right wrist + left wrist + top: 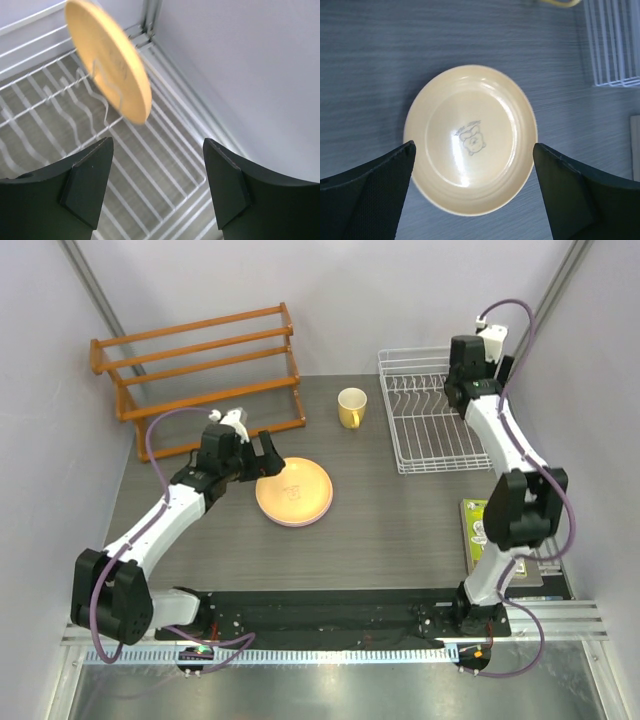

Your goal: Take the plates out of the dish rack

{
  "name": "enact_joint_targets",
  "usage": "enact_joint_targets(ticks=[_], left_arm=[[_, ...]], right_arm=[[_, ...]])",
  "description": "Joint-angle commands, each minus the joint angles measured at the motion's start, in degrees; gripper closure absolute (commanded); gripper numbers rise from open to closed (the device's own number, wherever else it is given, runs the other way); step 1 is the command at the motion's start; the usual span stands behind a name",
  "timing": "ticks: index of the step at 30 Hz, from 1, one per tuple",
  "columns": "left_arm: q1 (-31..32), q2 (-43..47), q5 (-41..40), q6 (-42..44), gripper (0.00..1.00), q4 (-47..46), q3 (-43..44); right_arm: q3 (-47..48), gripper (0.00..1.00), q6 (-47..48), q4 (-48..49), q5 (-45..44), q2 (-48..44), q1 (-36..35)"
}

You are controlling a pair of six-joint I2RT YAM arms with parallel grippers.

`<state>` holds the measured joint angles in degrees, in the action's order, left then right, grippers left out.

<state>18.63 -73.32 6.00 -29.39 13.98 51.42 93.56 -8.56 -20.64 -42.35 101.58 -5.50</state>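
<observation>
An orange-yellow plate (pixel 294 491) lies flat on the table, with a lilac-pink rim showing under its near edge. In the left wrist view this plate (pixel 470 100) has a bear drawing. My left gripper (pixel 262 462) is open and empty, just left of the plate; its jaws (pixel 474 146) straddle the plate's near part from above. Another orange-yellow plate (pixel 107 60) stands on edge between the prongs of the white wire dish rack (pixel 415 455). My right gripper (pixel 157 142) is open and empty above the rack's floor (pixel 165 150), short of that plate. The right arm hides this plate in the top view.
A small yellow mug (pixel 351 406) stands left of the dish rack. An orange wooden slatted rack (pixel 200 370) stands at the back left. A green flat item (pixel 477 520) lies at the right table edge. A wall (pixel 240 65) runs close along the rack's right side.
</observation>
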Motion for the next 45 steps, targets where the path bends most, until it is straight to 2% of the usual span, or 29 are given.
enact_joint_targets(ticks=[1,2,6,10,12,15,16,19,23,25,26,27,28,30,33,34,39,41,45], left_arm=[[0.44,1.34,9.9,4.43,0.0,-12.56,0.53],[0.79,1.25,10.0,4.6,0.0,-13.44,0.09],[1.23,0.28,11.4,5.56,0.01,-18.44,-0.7],[1.23,-0.33,13.59,4.95,0.01,-22.59,-2.9],[1.23,-1.12,13.6,6.09,0.01,-21.98,-2.55],[1.23,-2.26,12.9,7.76,0.01,-16.8,-0.01],[1.23,-2.35,13.07,8.29,0.0,-16.36,0.17],[1.23,-2.36,13.42,8.29,0.0,-16.7,-0.09],[1.23,-1.92,12.2,8.56,0.0,-16.79,-0.27],[1.23,-1.83,11.58,8.47,0.0,-16.53,0.08],[1.23,-1.91,11.49,8.38,0.01,-16.27,0.17],[1.23,-1.83,10.97,8.38,0.01,-16.09,0.26],[1.23,-1.65,10.96,8.47,0.0,-16.09,0.35],[1.23,-1.3,10.0,8.64,0.0,-15.47,0.26],[1.32,-0.51,9.56,8.56,0.0,-15.12,0.0],[1.23,-0.51,9.47,8.56,0.01,-15.12,0.0],[1.23,-0.42,10.78,7.94,0.01,-15.73,0.26],[1.23,-0.6,11.75,7.42,0.01,-16.26,0.35],[1.23,-1.12,12.98,6.62,0.0,-17.05,0.96]], right_arm=[[11.8,0.22,8.2,4.74,-5.54,10.37,1.72],[14.87,0.22,11.86,6.3,-5.29,13.61,2.33],[22.18,0.22,13.91,6.5,-0.56,20.74,4.7],[27.1,0.25,15.23,6.67,0.43,25.32,7.43],[28.52,0.3,16.72,6.49,0.6,27.08,7.43],[29.57,0.61,17.34,6.49,0.6,27.71,7.43],[29.75,0.74,17.35,6.58,1.64,27.71,7.43],[30.01,0.86,18.05,6.41,3.05,27.18,6.64],[30.19,0.89,20.32,8.33,0.44,26.57,5.5],[29.06,0.9,26.09,13.77,-4.21,26.39,2.26],[28.18,0.91,28.75,16.83,-10.5,26.3,0.5],[27.21,0.94,32.51,25.48,-13.35,26.3,-0.64],[25.03,0.95,39.25,29.92,-15.55,26.21,-1.35],[21.69,0.96,45.53,42.54,-21.27,25.78,-3.02],[17.56,0.96,53.1,53.9,-25.15,24.02,-3.99],[16.67,0.96,54.25,55.09,-25.5,23.32,-4.17],[10.26,0.96,52.78,54.76,-27.26,14.9,-5.83],[9.37,0.96,48.83,50.2,-27.44,11.73,-6.45],[7.96,0.96,36.28,33.88,-26.3,4.35,-7.86]])
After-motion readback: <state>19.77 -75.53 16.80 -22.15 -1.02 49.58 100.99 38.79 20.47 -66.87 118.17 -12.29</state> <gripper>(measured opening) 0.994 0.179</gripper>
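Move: The last yellow plate, standing upright at the right end of the dish rack, has its middle about 16 cm ahead of the right hand, 8 cm to its right and 7 cm below. The rack's middle is some 5 cm ahead, 6 cm left and 18 cm below; the mug stands roughly 8 cm ahead, 28 cm left and 18 cm below. From the left hand this plate is about 30 cm ahead, 50 cm right and 3 cm above. Forward, right and down about 14 cm goes the open right hand to the last plate in the rack; its fingers close and pinch the rim. It then carries the plate left, up and slightly back, rolling so that the hand's left side dips. The open left hand shifts about 4 cm right and a little up by the laid plates, turning slightly clockwise. ##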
